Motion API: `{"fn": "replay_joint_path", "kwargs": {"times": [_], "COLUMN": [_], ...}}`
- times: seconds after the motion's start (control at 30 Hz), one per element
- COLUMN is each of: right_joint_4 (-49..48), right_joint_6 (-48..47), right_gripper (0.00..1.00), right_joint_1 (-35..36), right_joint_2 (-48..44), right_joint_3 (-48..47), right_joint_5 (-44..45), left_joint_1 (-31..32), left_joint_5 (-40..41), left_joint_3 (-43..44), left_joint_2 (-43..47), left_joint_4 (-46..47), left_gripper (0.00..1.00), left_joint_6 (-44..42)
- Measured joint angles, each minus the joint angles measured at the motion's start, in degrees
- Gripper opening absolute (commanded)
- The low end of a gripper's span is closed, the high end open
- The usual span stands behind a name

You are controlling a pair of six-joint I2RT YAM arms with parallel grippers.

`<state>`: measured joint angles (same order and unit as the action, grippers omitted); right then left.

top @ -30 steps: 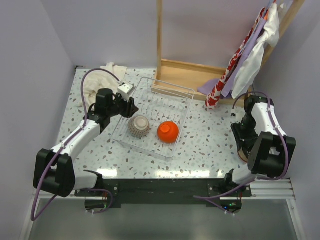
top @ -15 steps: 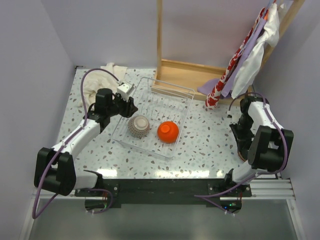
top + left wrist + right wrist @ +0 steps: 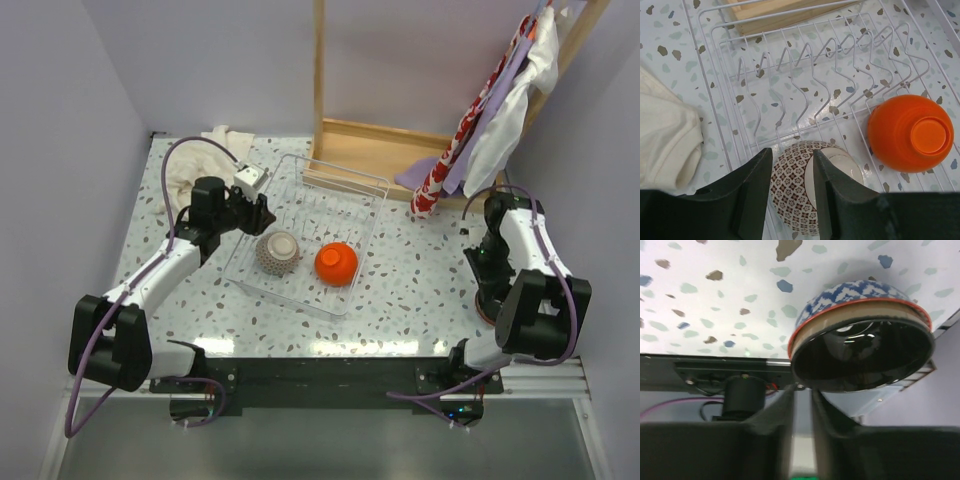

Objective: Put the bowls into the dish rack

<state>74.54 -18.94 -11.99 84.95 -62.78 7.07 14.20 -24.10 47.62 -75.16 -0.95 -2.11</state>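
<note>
The dish rack (image 3: 300, 190) of thin wire stands mid-table, and two bowls rest upside down in it. One is a glossy orange bowl (image 3: 337, 262) (image 3: 912, 132). The other is a brown-patterned bowl (image 3: 278, 252) (image 3: 795, 200) with a pale foot ring. My left gripper (image 3: 260, 215) (image 3: 792, 152) hovers open just above the patterned bowl. At the table's right edge my right gripper (image 3: 488, 292) (image 3: 801, 392) is slightly open at the rim of a blue-patterned bowl (image 3: 860, 300), which is tilted with its dark inside facing the camera. The arm hides most of that bowl in the top view.
A wooden frame (image 3: 370, 150) stands behind the rack, with cloths (image 3: 500, 110) hanging at the back right. A crumpled white cloth (image 3: 195, 165) (image 3: 665, 140) lies left of the rack. The side wall rises close beside the right arm.
My right gripper's jaws have narrowed at the blue-patterned bowl's rim and the right arm has shifted slightly. The left arm and the two racked bowls have stayed still.
</note>
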Motion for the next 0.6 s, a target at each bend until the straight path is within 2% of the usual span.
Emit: {"fn": "replay_joint_path", "kwargs": {"times": [0.2,0.6], "right_joint_4": [-0.1,-1.4], "right_joint_6": [0.4,0.6], "right_gripper": [0.47,0.43], "right_joint_1": [0.0,1.2], "right_joint_2": [-0.9,2.6], "right_joint_3": [1.3,1.7], "right_joint_5": [-2.4,-1.9], "left_joint_1": [0.0,-0.7], "left_joint_5": [-0.1,-0.2], "left_joint_3": [-0.4,-1.2], "left_joint_2": [0.7,1.6], "left_joint_4": [0.0,0.0], "left_gripper": [0.43,0.44], "left_joint_6": [0.0,0.0]}}
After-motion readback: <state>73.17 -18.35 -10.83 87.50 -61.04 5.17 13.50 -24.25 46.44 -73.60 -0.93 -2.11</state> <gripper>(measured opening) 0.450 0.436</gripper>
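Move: The black bowl sits nested in the blue-patterned bowl. Its middle is about 5 cm to my right hand's right, 2 cm ahead and roughly 4 cm below, with the near-left rim by my fingertips. The blue-patterned bowl's middle is 5 cm right, 2 cm ahead and 5 cm down. The dish rack lies some 42 cm left and 13 cm ahead. From my left hand the black bowl is about 57 cm right, 18 cm back and 11 cm lower. I spread my nearly closed right fingers to about half open while sliding some 1 cm left at the bowls' near-left rim. Then I sink about 1.5 cm, still pointing nearly straight down, so that the rim comes between my two fingertips. The fingers don't close again, and whether they touch the rim can't be seen. ##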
